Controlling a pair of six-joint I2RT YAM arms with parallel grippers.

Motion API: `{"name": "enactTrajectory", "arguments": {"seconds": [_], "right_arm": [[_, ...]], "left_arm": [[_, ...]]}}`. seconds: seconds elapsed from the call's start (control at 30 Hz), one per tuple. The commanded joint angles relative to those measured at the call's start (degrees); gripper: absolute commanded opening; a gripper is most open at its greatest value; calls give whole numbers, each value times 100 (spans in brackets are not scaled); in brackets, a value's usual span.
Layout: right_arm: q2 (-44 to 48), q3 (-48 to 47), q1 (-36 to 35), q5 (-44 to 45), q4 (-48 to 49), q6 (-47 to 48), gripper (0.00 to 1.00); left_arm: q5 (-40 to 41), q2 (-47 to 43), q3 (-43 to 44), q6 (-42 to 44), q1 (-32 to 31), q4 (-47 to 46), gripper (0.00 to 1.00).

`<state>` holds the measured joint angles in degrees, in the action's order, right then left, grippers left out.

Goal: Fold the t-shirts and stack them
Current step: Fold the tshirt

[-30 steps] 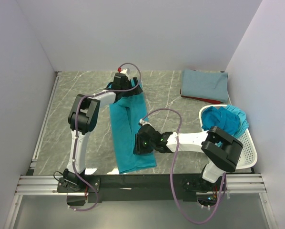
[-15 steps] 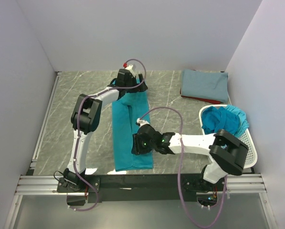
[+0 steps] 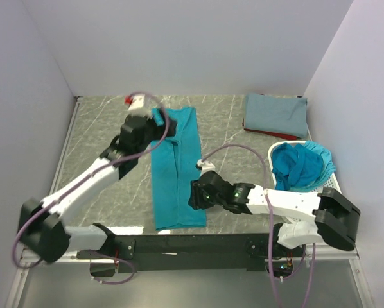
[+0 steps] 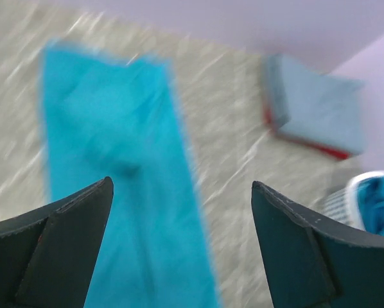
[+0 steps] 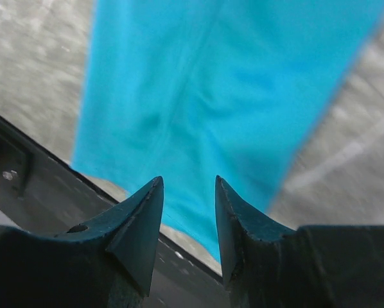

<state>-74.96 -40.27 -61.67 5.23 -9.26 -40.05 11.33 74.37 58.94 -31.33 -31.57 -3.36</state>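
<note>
A bright teal t-shirt (image 3: 178, 173), folded into a long narrow strip, lies flat on the grey marble table (image 3: 102, 128), running from the far side to the front edge. My left gripper (image 3: 158, 125) hovers over the strip's far left part, wide open and empty. In the blurred left wrist view the left gripper (image 4: 180, 181) has the teal t-shirt (image 4: 115, 167) below it. My right gripper (image 3: 194, 196) is at the strip's near right edge. In the right wrist view the right gripper (image 5: 188, 179) is open with a narrow gap and nothing in it, above the teal t-shirt (image 5: 230, 83).
A folded grey-blue t-shirt (image 3: 275, 114) rests on a dark red one (image 3: 272, 134) at the far right. A white perforated basket (image 3: 336, 192) at the right holds crumpled teal t-shirts (image 3: 301, 163). The black front rail (image 5: 25, 192) runs just under the strip's near end.
My left arm has pulled back from the strip's far end, toward the left and upward. The strip has gone from slanted to straight. My right gripper has shifted slightly right.
</note>
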Motion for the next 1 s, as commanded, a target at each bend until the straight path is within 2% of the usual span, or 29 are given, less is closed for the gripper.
{"name": "enactTrajectory", "arguments": {"seconds": [0.0, 0.1, 0.23, 0.33, 0.4, 0.57, 0.7, 0.8, 0.97], "right_arm": [[534, 335, -91, 557, -261, -310, 45], [885, 817, -108, 663, -138, -529, 47], [1036, 1100, -178, 593, -85, -776, 47], [1159, 1206, -336, 662, -120, -951, 47], [1316, 1337, -460, 715, -59, -1048, 48], [1580, 1601, -785, 865, -93, -1382, 47], [1897, 1821, -952, 927, -217, -1496, 47], [2037, 1865, -1031, 988, -278, -1497, 47], [1968, 1874, -1031, 988, -200, -1409, 47]], "left_arm": [[1317, -623, -1075, -759, -234, 949, 94], [1793, -1450, -1962, -1278, -726, 1512, 94], [2232, -2293, -2421, -2225, -1490, 2452, 93], [2329, -2558, -2589, -2814, -2017, 3023, 93], [2610, -2576, -2641, -3193, -2334, 3558, 93], [3040, -2392, -2660, -4476, -3521, 4097, 93], [3445, -1884, -2466, -5783, -4504, 4911, 94], [3577, -1488, -2299, -6576, -4953, 5353, 95], [3613, -1337, -2421, -7158, -5236, 5381, 96]]}}
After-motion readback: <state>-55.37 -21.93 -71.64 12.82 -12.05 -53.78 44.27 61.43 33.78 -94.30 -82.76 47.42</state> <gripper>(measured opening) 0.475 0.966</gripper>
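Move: The folded-in t-shirt's near-left corner lies about 33 cm back, 4 cm left and 25 cm below the left hand, with its far end some 22 cm ahead, straight in line. From the right hand, the near-right corner is roughly 9 cm back, 5 cm to the right and 6 cm below, while the near-left corner is about 9 cm back and 12 cm left at the same height. Open left hand swings some 26 cm back and 21 down towards near-left corner; right hand eases back-right. ##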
